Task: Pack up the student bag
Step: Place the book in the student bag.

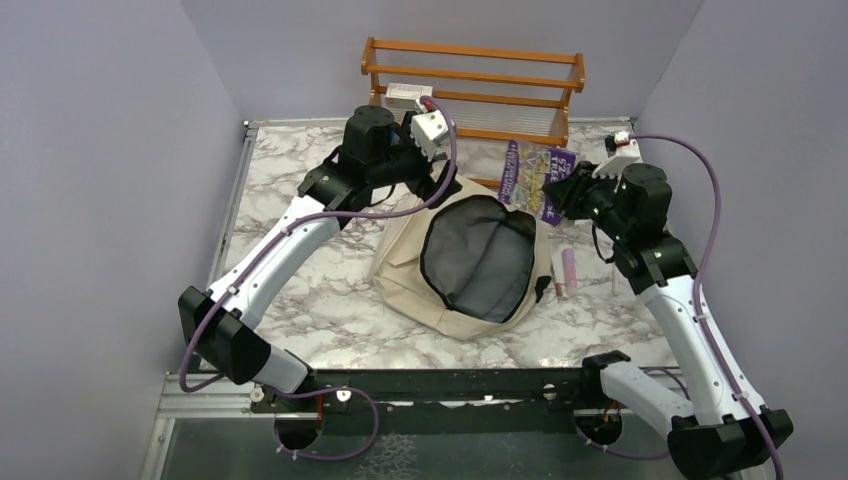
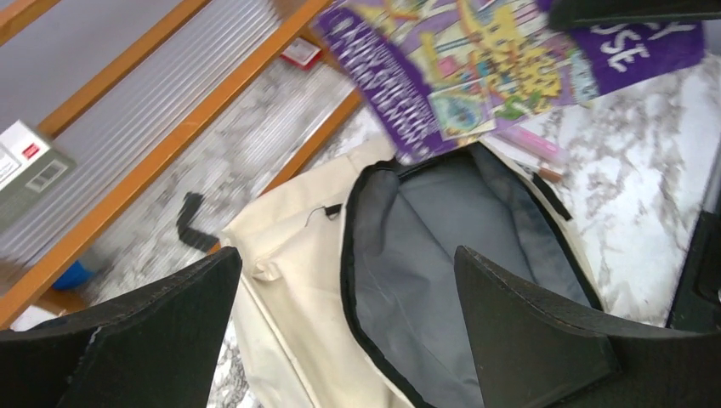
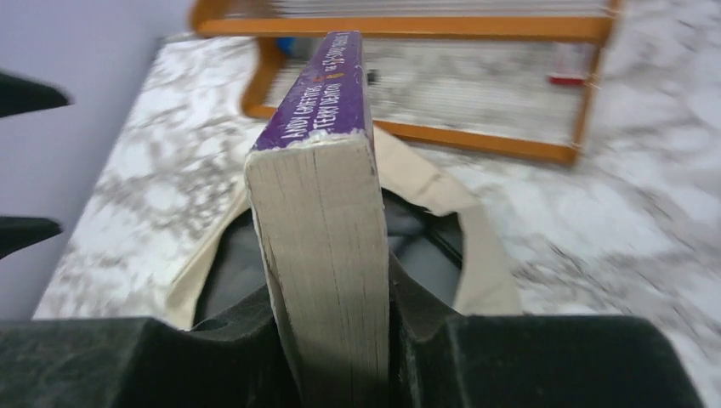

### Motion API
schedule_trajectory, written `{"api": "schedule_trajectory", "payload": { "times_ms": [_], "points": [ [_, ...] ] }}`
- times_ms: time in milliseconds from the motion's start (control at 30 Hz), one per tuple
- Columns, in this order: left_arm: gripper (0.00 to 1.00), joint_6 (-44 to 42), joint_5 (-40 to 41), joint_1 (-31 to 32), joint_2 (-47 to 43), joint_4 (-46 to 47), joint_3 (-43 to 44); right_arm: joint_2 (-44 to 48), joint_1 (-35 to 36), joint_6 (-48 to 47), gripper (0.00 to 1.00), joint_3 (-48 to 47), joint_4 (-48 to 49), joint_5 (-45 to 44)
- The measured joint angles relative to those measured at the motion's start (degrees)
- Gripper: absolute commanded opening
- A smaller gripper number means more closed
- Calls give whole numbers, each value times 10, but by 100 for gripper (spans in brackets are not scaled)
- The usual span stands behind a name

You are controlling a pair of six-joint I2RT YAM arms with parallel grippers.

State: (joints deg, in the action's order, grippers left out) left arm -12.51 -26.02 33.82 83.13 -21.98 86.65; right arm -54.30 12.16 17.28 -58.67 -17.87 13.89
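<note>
The student bag (image 1: 405,270) lies in the middle of the table, cream canvas with its black-edged mouth wide open on grey lining. My left gripper (image 1: 440,188) hovers open over the bag's back left rim; in the left wrist view its fingers (image 2: 170,314) straddle the cream cloth and the zip edge (image 2: 289,280) with nothing between them. My right gripper (image 1: 562,195) is shut on a thick purple paperback book (image 1: 530,170), held above the bag's back right corner. In the right wrist view the book (image 3: 327,212) stands on edge between the jaws, over the bag's mouth (image 3: 489,272).
A wooden rack (image 1: 475,85) stands at the back with a white box (image 1: 405,93) on it. A pink tube (image 1: 568,268) and a thin brown stick (image 1: 558,280) lie just right of the bag. Grey walls close in on both sides.
</note>
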Motion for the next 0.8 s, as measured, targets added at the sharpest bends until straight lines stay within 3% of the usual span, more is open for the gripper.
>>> {"api": "schedule_trajectory", "payload": {
  "times_ms": [167,300,567,800],
  "points": [
    [94,21,81,24,29,12,0,-13,0,43,1,-17,-85,-185],
    [92,34,153,76,65,7,2,-40,-22,60,0,-21,-129,-263],
    [91,55,267,149,134,-20,2,-75,-195,82,1,-12,-138,-186],
    [90,71,351,196,195,-45,5,-75,-205,88,0,4,-138,-121]
  ]
}}
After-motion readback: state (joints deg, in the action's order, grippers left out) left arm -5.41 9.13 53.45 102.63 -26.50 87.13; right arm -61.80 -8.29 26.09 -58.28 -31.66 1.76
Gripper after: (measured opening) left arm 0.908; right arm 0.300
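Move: The student bag's gaping mouth lies some 6 cm to the right of the empty left hand, 5 cm back and about 28 cm below; the wooden rack stands around 25 cm ahead of that hand, 4 cm right and 20 cm lower. From the right hand, the bag's mouth is about 11 cm left, 3 cm back and 26 cm down; the book it grips has its middle 5 cm ahead and 4 cm left, and the pink highlighter lies 8 cm right, 1 cm back, 30 cm below. The book, still pinched in the right hand, is swung away from the bag: about 16 cm right and 9 cm down, easing slightly back left at the end, while the wrist turns clockwise and tips the fingers down. The bag's mouth gets the left hand, which sinks some 17 cm towards it while shifting right, fingers staying wide open and tilting downward. ##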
